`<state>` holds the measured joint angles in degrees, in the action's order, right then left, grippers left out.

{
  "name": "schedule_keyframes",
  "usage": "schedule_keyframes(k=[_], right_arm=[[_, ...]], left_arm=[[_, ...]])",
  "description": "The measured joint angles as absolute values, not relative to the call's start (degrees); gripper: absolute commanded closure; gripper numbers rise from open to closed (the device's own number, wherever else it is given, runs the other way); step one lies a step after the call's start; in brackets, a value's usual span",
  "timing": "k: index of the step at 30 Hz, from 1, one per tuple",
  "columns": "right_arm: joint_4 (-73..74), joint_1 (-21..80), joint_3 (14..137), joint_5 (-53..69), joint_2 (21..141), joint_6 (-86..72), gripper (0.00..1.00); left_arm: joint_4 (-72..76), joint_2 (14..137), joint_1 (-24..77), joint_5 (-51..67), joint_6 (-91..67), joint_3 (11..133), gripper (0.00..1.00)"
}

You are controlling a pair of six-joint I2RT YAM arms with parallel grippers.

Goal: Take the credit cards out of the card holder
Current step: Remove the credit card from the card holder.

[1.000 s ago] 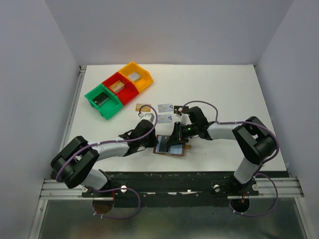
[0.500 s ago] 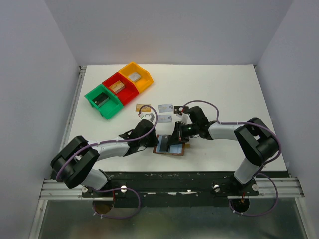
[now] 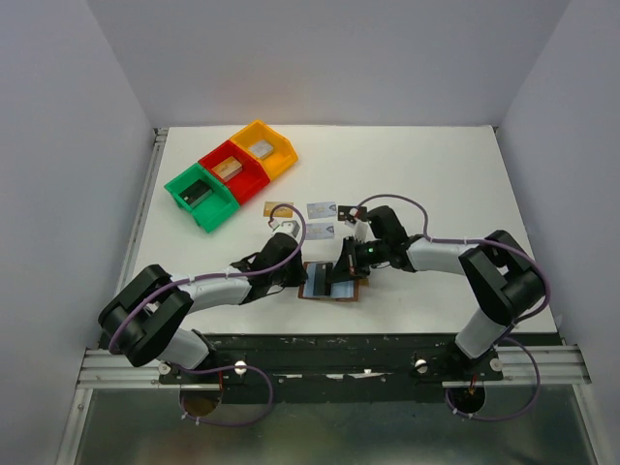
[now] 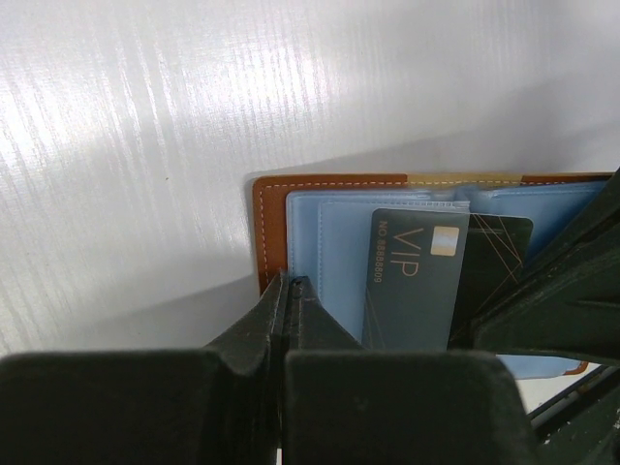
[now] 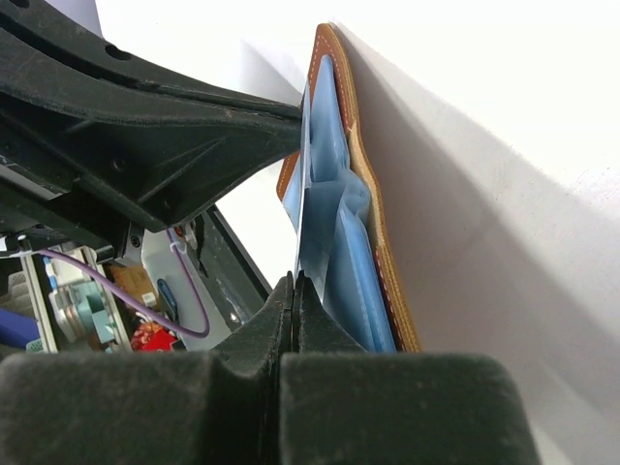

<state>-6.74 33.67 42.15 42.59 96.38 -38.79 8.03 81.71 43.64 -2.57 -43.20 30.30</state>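
The card holder (image 3: pixel 325 289) lies open near the table's front edge, brown outside (image 4: pixel 266 223) and light blue inside (image 5: pixel 339 242). My left gripper (image 3: pixel 298 278) is shut on its left edge (image 4: pixel 288 284). A dark credit card marked VIP (image 4: pixel 412 281) sits in a pocket, partly sticking out. My right gripper (image 3: pixel 339 278) comes in from the right and is shut (image 5: pixel 294 281) on the thin edge of a card (image 5: pixel 308 194) standing out of the holder. A gold-tan card (image 3: pixel 278 209) and two silvery light-blue cards (image 3: pixel 322 209) (image 3: pixel 322 231) lie on the table behind the holder.
Green (image 3: pixel 201 194), red (image 3: pixel 232 170) and yellow (image 3: pixel 263 147) bins stand in a row at the back left, each with a block inside. The two arms meet over the holder, fingers close together. White walls close in the table on three sides.
My right gripper has closed its jaws onto the card's edge. The left gripper and the holder have stayed put.
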Motion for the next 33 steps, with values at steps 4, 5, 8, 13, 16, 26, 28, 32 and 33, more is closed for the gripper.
schedule_keyframes(k=[4, 5, 8, 13, 16, 26, 28, 32, 33], right_arm=[[-5.50, 33.32, 42.15, 42.44, 95.66, -38.19, 1.00], [-4.91, 33.17, 42.15, 42.37, 95.42, -37.93, 1.00], [-2.61, 32.38, 42.30, 42.06, 94.59, -37.17, 1.00], [2.22, 31.29, 43.38, 41.25, 93.23, -35.42, 1.00], [5.85, 30.98, 44.58, 40.60, 91.85, -33.91, 1.00], [19.27, 30.52, 49.56, 34.87, 82.98, -28.01, 1.00], [20.14, 30.50, 49.95, 34.28, 79.92, -26.81, 1.00], [19.90, 30.46, 50.02, 36.71, 74.87, -24.03, 1.00], [19.84, 30.55, 50.15, 38.46, 74.22, -23.09, 1.00]], left_arm=[[8.27, 81.54, 43.64, -2.61, -43.38, 30.06, 1.00], [8.34, 81.41, 43.64, -2.63, -43.40, 29.91, 1.00], [8.36, 80.62, 43.64, -2.85, -43.44, 29.21, 1.00], [7.79, 78.94, 43.64, -3.40, -43.79, 28.03, 1.00], [7.25, 77.76, 43.64, -3.68, -43.81, 27.35, 1.00], [0.71, 70.50, 43.64, -4.45, -42.35, 28.58, 0.35], [-2.48, 67.53, 43.75, -4.47, -41.41, 31.33, 0.28], [-4.67, 60.71, 43.94, -3.68, -40.03, 36.77, 0.14], [-4.64, 58.48, 43.97, -3.11, -39.33, 37.47, 0.14]])
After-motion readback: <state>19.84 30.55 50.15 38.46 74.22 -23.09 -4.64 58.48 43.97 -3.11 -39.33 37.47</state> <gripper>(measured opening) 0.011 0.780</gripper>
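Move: The black VIP card, already pinched at its right-hand edge by the right fingers, has its middle about 3 cm to that hand's left and 1 cm ahead. The open card holder's middle is roughly 1 cm left, 1 cm back and 1 cm below; the nearer silver card on the table lies some 15 cm ahead and 4 cm left. From the left hand, shut on the holder's left edge, the black card is about 7 cm right, the holder's middle 8 cm right. Rightward first, then mostly upward, the right hand draws the black card off the holder, about 4 cm across and 10 cm up, rolling some 20 degrees with its grip kept shut. The left hand, still closed on the holder's left edge, eases about 2 cm left and slightly back, then opens wide, lets go and lifts quickly some 14 cm, tipping its fingers up. ##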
